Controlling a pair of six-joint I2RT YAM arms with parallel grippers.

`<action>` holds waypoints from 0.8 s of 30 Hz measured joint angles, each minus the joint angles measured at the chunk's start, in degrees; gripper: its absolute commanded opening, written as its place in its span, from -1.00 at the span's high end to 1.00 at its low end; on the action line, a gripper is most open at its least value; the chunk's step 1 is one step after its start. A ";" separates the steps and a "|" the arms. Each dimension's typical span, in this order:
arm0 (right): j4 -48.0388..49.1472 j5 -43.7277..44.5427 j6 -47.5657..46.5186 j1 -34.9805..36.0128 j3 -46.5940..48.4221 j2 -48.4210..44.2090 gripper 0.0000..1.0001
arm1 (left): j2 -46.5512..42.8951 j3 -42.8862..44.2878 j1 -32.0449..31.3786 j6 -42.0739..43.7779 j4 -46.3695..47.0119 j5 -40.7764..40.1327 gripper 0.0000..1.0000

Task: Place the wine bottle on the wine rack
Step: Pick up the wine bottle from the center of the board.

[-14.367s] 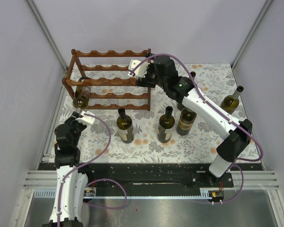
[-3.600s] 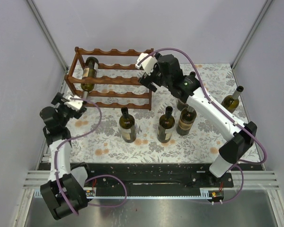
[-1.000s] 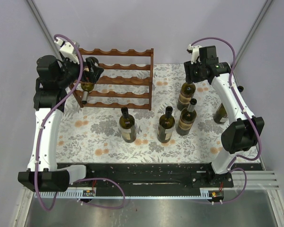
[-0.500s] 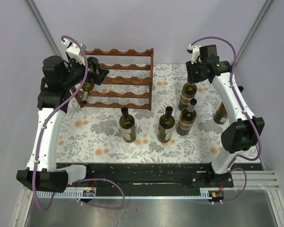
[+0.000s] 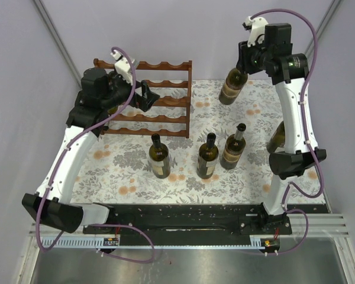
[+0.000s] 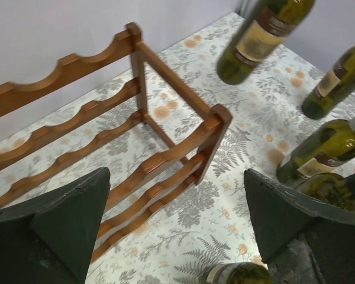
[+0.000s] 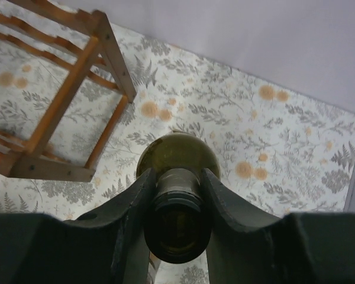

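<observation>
My right gripper [image 5: 242,65] is shut on the neck of a green wine bottle [image 5: 231,87] with a brown label. The bottle hangs tilted above the floral mat, to the right of the wine rack [image 5: 165,102]. In the right wrist view the fingers [image 7: 136,201] clamp the bottle [image 7: 177,155] just under its lip, with the wine rack [image 7: 65,89] at upper left. My left gripper [image 5: 147,97] stands open in front of the rack's middle rails. From the left wrist the gripper [image 6: 177,231] is empty above the mat, the rack [image 6: 165,160] ahead and the lifted bottle [image 6: 260,38] beyond.
Three bottles stand upright in a row on the mat [image 5: 157,157], [image 5: 207,157], [image 5: 232,148]. Another bottle [image 5: 277,137] shows partly behind the right arm. Grey walls and metal frame posts close in the back and sides.
The right gripper shut on the bottle's neck and lifted it off the mat. The left arm swung right along the front of the rack and its gripper opened.
</observation>
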 measured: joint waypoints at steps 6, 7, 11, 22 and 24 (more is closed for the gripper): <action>-1.20 -4.59 0.26 0.07 6.16 -0.02 1.00 | 4.09 3.45 -6.93 0.20 1.36 0.22 -0.98; -1.40 -5.44 0.52 0.09 6.49 -0.07 1.00 | 5.18 4.79 -8.07 0.17 1.38 0.37 -0.98; -2.25 -9.79 1.75 0.35 6.67 -1.01 1.00 | 9.86 9.90 -12.37 0.55 2.54 0.61 -0.98; -0.70 -18.18 5.14 0.94 7.06 -9.79 1.00 | 19.52 18.99 -18.78 10.82 1.05 6.78 -0.98; -0.17 -19.71 5.90 0.96 7.34 -11.02 1.00 | 20.48 19.45 -18.95 12.55 0.66 7.76 -0.98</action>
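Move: The right hand already holds the wine bottle by its neck, with the bottle's middle about 11 cm below it and 3 cm ahead; the open left gripper waits level with it, some 36 cm left and 12 cm back. From the left hand the bottle's middle is roughly 35 cm right, 15 cm ahead and 11 cm down, and the rack's middle 16 cm ahead, 5 cm left, 30 cm down. The near right bottle stands 17 cm straight back of the right hand, 26 cm lower. Keeping its grip on the neck, the right hand lifts the wine bottle about 13 cm and draws it back 10 cm and a little left, the wrist tipping up, rolling left side up and turning counter-clockwise so that the bottle's base swings towards the left gripper. Meanwhile the left hand, jaws still wide open, sweeps some 16 cm to the right to meet it, rising slightly and then sinking again, and turns nearly 30 degrees clockwise towards the bottle's base without visibly touching the glass. ##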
